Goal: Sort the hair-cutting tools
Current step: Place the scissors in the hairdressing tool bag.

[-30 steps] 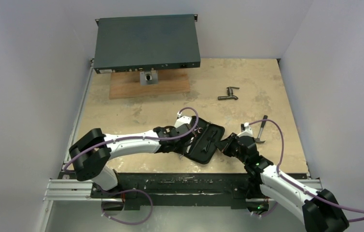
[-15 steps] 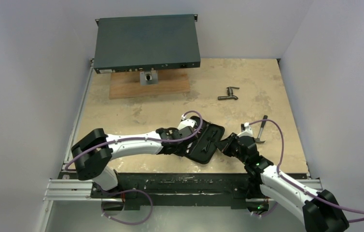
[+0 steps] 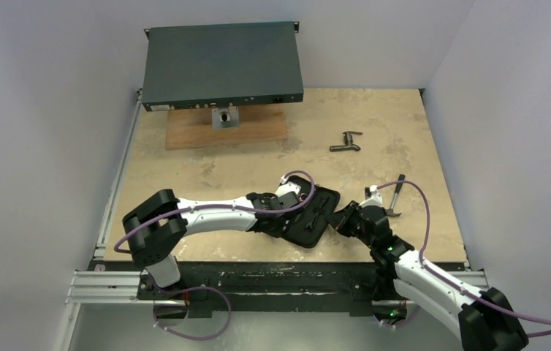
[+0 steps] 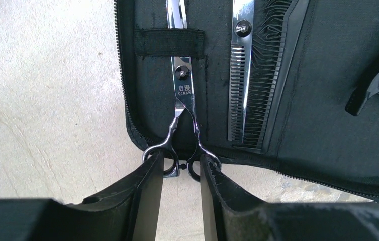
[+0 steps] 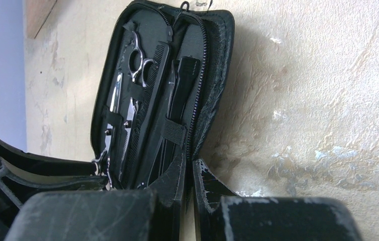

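Observation:
A black zip case lies open on the table between the arms. Silver scissors sit under an elastic strap in it, beside toothed thinning shears and a black comb. My left gripper is at the case's near rim, open by a narrow gap. Its fingertips lie over the scissors' two finger rings without clamping them from outside. My right gripper is shut on the zipper edge of the case. The right wrist view also shows the comb and a thin black clip-like piece.
A small hammer lies right of the case, close to the right arm. A dark T-shaped fitting sits farther back. At the rear stands a dark flat box on a wooden board.
My left arm has lowered its gripper a little, and its jaws have widened slightly. The right arm and the case have not moved.

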You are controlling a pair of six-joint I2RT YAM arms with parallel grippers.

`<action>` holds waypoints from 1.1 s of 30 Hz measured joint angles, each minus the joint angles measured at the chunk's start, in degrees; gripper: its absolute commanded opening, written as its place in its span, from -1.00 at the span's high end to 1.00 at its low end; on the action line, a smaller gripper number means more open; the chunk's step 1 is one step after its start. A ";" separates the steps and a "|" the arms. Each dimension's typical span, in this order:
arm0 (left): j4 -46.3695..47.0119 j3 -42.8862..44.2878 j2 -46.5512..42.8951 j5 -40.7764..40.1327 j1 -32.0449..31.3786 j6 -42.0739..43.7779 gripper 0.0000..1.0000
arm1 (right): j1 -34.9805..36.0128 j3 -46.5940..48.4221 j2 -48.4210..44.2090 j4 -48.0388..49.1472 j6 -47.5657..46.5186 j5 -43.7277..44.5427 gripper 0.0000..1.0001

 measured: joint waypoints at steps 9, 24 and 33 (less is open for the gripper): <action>-0.61 0.07 0.72 0.48 0.42 -0.02 0.46 | 0.00 0.02 0.04 -0.15 0.00 0.00 1.00; -0.35 0.42 1.18 2.82 1.36 1.16 1.00 | 0.02 0.98 0.04 -2.10 -0.04 -0.04 1.00; -2.05 3.30 2.64 4.98 2.75 4.24 1.00 | 0.00 0.98 0.11 -2.25 -0.33 -0.09 1.00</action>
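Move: The scissors lie in the bag's left part with their finger rings about 1 cm below the left fingertips; their middle is some 5 cm ahead and 3 cm to the right. The thinning scissors are centred about 6 cm ahead and 6 cm right of that hand, the comb roughly 6 cm ahead and 8 cm right. From the right hand, on the bag's right edge, the scissors' middle is about 14 cm left, 2 cm ahead and 3 cm lower. Down by not quite 1 cm onto the finger rings, the left hand closes its partly open fingers almost fully over the bridge between the two rings, then eases about half a centimetre forward along the scissors towards the strap, tilting barely 5 degrees. The shut right gripper stays on the bag's right edge, keeping its hold. ##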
